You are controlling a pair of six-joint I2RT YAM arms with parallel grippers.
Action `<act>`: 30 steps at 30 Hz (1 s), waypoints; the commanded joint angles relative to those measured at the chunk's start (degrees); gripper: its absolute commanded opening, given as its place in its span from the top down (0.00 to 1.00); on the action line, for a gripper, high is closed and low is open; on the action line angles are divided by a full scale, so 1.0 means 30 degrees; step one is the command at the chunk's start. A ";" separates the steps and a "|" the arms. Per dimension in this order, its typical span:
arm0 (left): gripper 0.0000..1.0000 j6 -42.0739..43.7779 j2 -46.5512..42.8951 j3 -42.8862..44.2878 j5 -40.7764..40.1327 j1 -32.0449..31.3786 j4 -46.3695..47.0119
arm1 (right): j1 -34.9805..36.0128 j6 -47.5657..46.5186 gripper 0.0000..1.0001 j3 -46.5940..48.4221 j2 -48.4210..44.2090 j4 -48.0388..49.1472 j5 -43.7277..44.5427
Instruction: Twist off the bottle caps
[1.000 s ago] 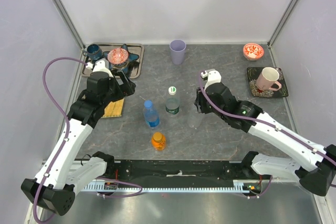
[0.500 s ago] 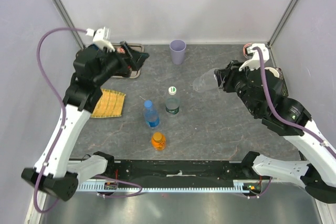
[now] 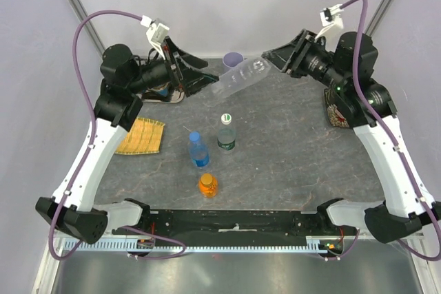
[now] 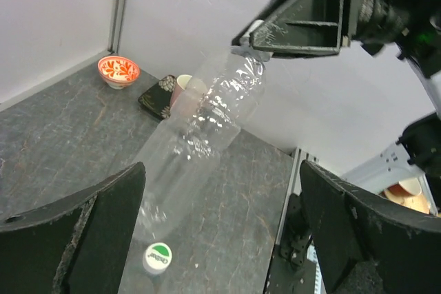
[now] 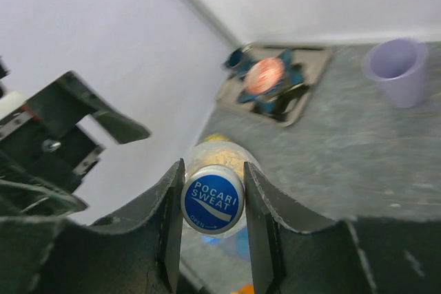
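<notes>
My right gripper (image 3: pixel 270 61) is shut on the blue cap (image 5: pixel 212 201) of the plain clear bottle (image 3: pixel 238 79) and holds it tilted in the air over the back of the table. The bottle's base end (image 4: pixel 162 197) reaches between the wide-open fingers (image 4: pixel 69 239) of my left gripper (image 3: pixel 203 75), which touch nothing. Three bottles stand on the table below. The blue-label bottle (image 3: pixel 198 151) has a blue cap, the green-label bottle (image 3: pixel 226 135) has a white and green cap (image 4: pixel 157 258), and the short orange bottle (image 3: pixel 208 184) has an orange cap.
A purple cup (image 5: pixel 400 70) stands at the back centre. A metal tray (image 5: pixel 306 91) with bowls sits at the back left, with a yellow cloth (image 3: pixel 141 135) in front of it. A red bowl (image 4: pixel 118 70) and a pink mug (image 4: pixel 185 87) on a dark saucer are at the back right.
My right gripper lifted the clear bottle off the table, carried it back and tipped it over. My left arm rose, turned toward the bottle's base, and its gripper stayed wide open.
</notes>
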 commanded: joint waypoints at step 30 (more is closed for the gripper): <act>0.29 0.6622 -0.0798 -0.0285 -0.0749 -0.3173 -0.3923 | 0.0827 0.3891 1.00 -0.0220 0.2196 0.5656 -1.0515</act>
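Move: The left hand, open and empty, has the clear bottle's middle about 10 cm to its right, 2 cm ahead and 4 cm lower. The green-capped bottle stands some 36 cm below this hand, 5 cm ahead and 4 cm right; the blue bottle, as low, is 2 cm back and 6 cm left. From the right hand, already gripping the white cap up in the air, the clear bottle slants down, its middle about 8 cm left, 3 cm back and 5 cm below. The right hand keeps its grip on the white cap and carries the clear bottle about 8 cm left and a little back, turning it some 30 degrees counter-clockwise so that the body swings in between the open left fingers. The left hand first draws back about 3 cm, then eases right and down by 3 to 4 cm each to line up around the body, and at the end its fingers close part-way, coming to bear on the bottle's sides. ##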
